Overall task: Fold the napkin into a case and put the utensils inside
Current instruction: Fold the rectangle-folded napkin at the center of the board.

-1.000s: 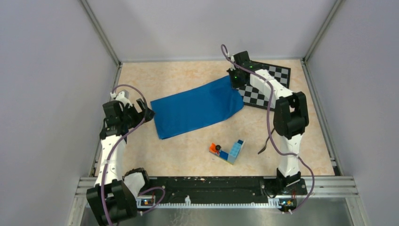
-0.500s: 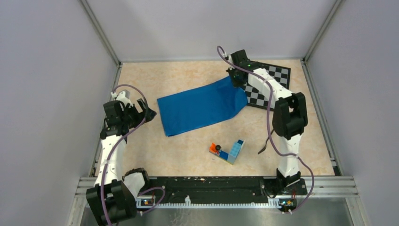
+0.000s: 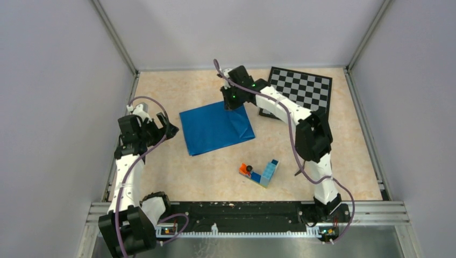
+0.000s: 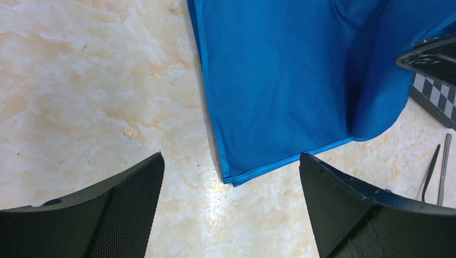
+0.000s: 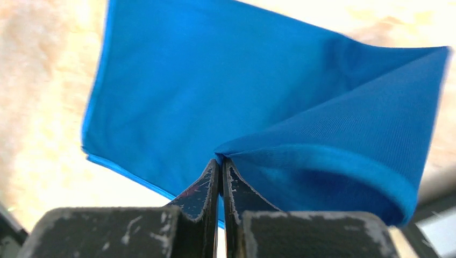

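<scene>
The bright blue napkin (image 3: 212,131) lies left of the table's middle, its right part lifted and doubled over leftward. My right gripper (image 3: 232,103) is shut on the raised edge of the napkin (image 5: 188,91), the hem pinched between the fingertips of my right gripper (image 5: 220,161). My left gripper (image 3: 168,129) hangs open just left of the napkin (image 4: 279,80); the near corner of the cloth lies on the table, lower than its spread fingers (image 4: 129,193), untouched. A dark fork (image 4: 430,173) and a silver knife (image 4: 444,161) lie side by side past the cloth's far end.
A chessboard (image 3: 302,88) lies at the back right, partly under the right arm. Blue toy bricks (image 3: 264,173) with an orange piece (image 3: 245,169) sit near the front centre. Grey walls and metal rails enclose the table.
My right gripper has swung left with the napkin's end, off the chessboard and over the cloth, which now looks about half as long. The left arm has stayed still.
</scene>
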Available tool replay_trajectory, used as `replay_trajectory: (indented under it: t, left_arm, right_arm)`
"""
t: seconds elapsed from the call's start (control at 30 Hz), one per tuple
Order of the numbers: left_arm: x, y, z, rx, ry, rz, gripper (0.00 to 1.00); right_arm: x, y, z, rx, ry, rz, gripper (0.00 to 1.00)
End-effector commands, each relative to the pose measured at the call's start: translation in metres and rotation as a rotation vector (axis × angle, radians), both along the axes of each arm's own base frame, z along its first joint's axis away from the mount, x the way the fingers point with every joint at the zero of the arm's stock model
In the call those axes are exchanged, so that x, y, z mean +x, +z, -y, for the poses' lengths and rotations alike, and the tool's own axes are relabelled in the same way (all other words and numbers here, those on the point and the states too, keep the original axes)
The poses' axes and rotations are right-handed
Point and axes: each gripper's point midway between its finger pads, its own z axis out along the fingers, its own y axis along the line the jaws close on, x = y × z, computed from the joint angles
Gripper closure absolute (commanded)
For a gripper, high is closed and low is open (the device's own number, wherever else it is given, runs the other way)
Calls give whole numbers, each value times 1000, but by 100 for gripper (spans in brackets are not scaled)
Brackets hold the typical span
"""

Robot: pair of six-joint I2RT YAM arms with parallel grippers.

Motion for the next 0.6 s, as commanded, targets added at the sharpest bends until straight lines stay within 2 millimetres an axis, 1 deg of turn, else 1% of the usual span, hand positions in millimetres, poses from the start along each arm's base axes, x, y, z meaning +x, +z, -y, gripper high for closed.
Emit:
replay_trajectory:
  t: [0.0,0.13,0.27,0.4,0.57]
  left_arm:
    - [2,10,2,16,-12,56,1]
    - [2,10,1,18,-8,56,1]
    - [2,9,0,20,-2,53,1]
    - [2,8,-4,27,28,43,1]
    - [2,9,-5,30,34,43,1]
  right_arm:
    - [-11,7,-57,194,75,-85,100]
    - [-26,2,-87,264,140,-138,100]
    - [-39,-2,-108,313,187,-177,100]
    - [-51,-2,-129,375,228,-224,100]
    - [-62,-14,-148,406,260,-277,100]
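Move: The right gripper holds the napkin's loose right-hand end about 10 cm above the board. From it, the middle of the napkin's left short edge lies roughly 20 cm left and 6 cm back. The toy blocks are some 25 cm back and 12 cm right, the chessboard about 30 cm right and 14 cm farther out. From the idle left gripper, that left edge lies around 6 cm ahead, 2 cm right and 10 cm below. Keep the right fingers shut on the napkin's end and carry it left over the lying part, about 12 cm towards the left short edge, drawing back some 5 cm on the way. Sink about 4 cm early, then level off with a slight rise, and swing the fingers counter-clockwise, roughly 25 degrees, until they point mostly left. ##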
